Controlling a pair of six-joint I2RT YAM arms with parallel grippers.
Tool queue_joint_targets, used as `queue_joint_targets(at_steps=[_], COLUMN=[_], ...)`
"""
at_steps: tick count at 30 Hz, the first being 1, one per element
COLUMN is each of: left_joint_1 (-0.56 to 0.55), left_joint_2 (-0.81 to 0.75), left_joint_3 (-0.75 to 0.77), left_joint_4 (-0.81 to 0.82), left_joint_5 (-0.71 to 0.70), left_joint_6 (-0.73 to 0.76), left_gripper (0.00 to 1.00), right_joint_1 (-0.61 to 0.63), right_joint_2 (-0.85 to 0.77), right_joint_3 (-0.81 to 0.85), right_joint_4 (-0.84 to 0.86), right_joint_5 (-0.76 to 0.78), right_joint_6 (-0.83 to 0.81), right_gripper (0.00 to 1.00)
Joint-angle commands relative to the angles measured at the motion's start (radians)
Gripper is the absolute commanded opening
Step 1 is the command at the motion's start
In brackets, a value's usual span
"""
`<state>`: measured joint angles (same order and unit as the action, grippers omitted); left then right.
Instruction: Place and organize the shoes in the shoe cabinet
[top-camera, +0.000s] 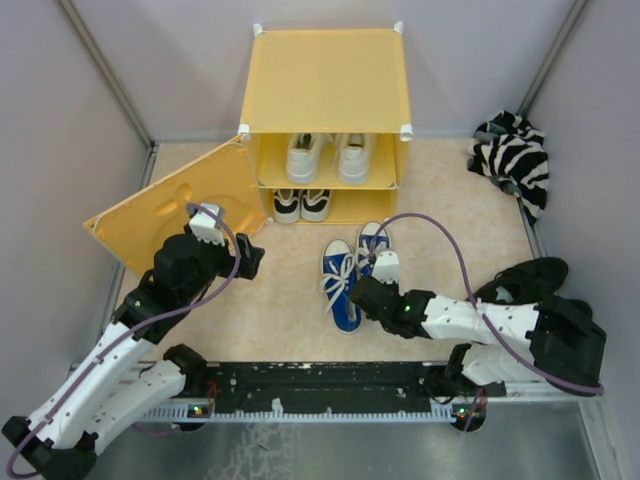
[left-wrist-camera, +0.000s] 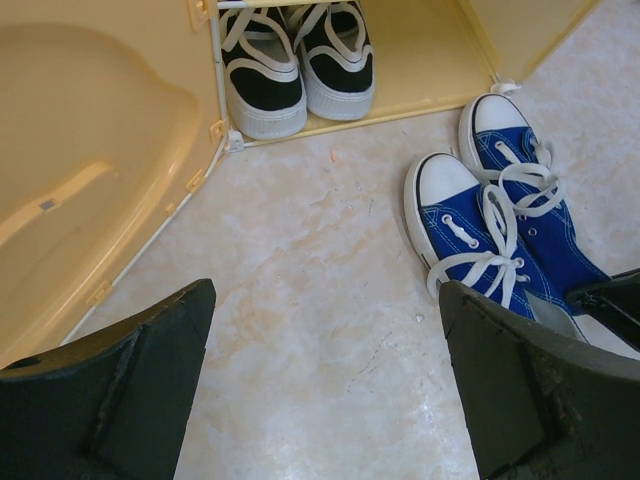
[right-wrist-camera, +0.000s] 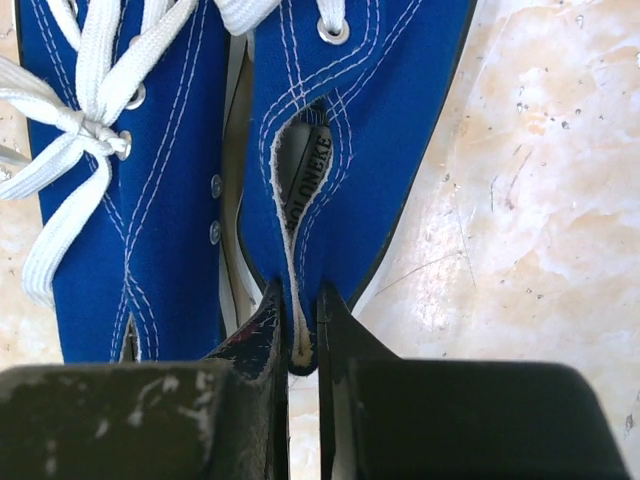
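The yellow shoe cabinet (top-camera: 325, 75) stands at the back with its front panel (top-camera: 175, 205) swung open to the left. The white pair (top-camera: 327, 155) is on the upper shelf. The black-and-white pair (top-camera: 300, 204) is on the lower shelf at the left and also shows in the left wrist view (left-wrist-camera: 297, 60). The blue pair lies on the floor in front, toes toward the cabinet. My right gripper (right-wrist-camera: 298, 320) is shut on the heel of the right blue shoe (right-wrist-camera: 370, 120); the left blue shoe (right-wrist-camera: 130, 200) lies beside it. My left gripper (left-wrist-camera: 325, 293) is open and empty over bare floor, left of the blue pair (left-wrist-camera: 495, 225).
An all-black pair (top-camera: 525, 280) lies at the right beside my right arm. A black-and-white striped cloth (top-camera: 512, 155) lies in the back right corner. Walls close in both sides. The right half of the lower shelf (top-camera: 365, 205) holds no shoes.
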<state>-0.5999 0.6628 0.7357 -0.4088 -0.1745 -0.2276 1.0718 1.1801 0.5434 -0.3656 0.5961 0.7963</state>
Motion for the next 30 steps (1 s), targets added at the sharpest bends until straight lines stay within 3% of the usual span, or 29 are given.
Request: queue_joint_targets(at_steps=[1, 16, 24, 30], left_joint_1=[-0.002, -0.001, -0.001, -0.001], left_joint_2=[-0.011, 0.006, 0.009, 0.006], left_joint_3=[-0.008, -0.006, 0.004, 0.004], left_joint_4=[0.021, 0.039, 0.033, 0.030], left_joint_5=[0.002, 0.012, 0.011, 0.002], left_joint_6=[0.002, 0.002, 0.011, 0.014], left_gripper=[0.99, 0.99, 0.99, 0.99], right_joint_1=[-0.009, 0.037, -0.042, -0.172], right_joint_2=[0.004, -0.220, -0.020, 0.102], right_joint_3=[-0.034, -0.006, 0.011, 0.058], right_joint_4=[0.010, 0.104, 0.414, 0.677], right_joint_5=[0.169, 0.172, 0.239, 0.129], right_joint_6=[0.055, -0.328, -0.494, -0.615], right_gripper=[0.00, 0.00, 0.00, 0.00])
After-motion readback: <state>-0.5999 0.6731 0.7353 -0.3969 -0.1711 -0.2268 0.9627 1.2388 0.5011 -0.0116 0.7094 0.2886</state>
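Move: Ahead of the right hand, which already pinches the heel of the right-hand blue shoe, the free right part of the cabinet's lower shelf has its middle about 22 cm farther out and 2 cm left, roughly level in height. The pair of black shoes stands about 13 cm to the left of that bay. The other blue shoe lies 2 cm ahead of the hand and 7 cm left. From the left hand the bay is some 17 cm ahead, 23 cm right and 19 cm below. Keeping its pinch on the heel, the right hand first eases about 2 cm right, away from the other blue shoe, then lifts some 3.5 cm. From there it swings forward about 6 cm, sinking slightly, to bring the toe into the mouth of the lower bay, while the fingers tip up some 15 degrees and the hand rolls, its left side dipping. ##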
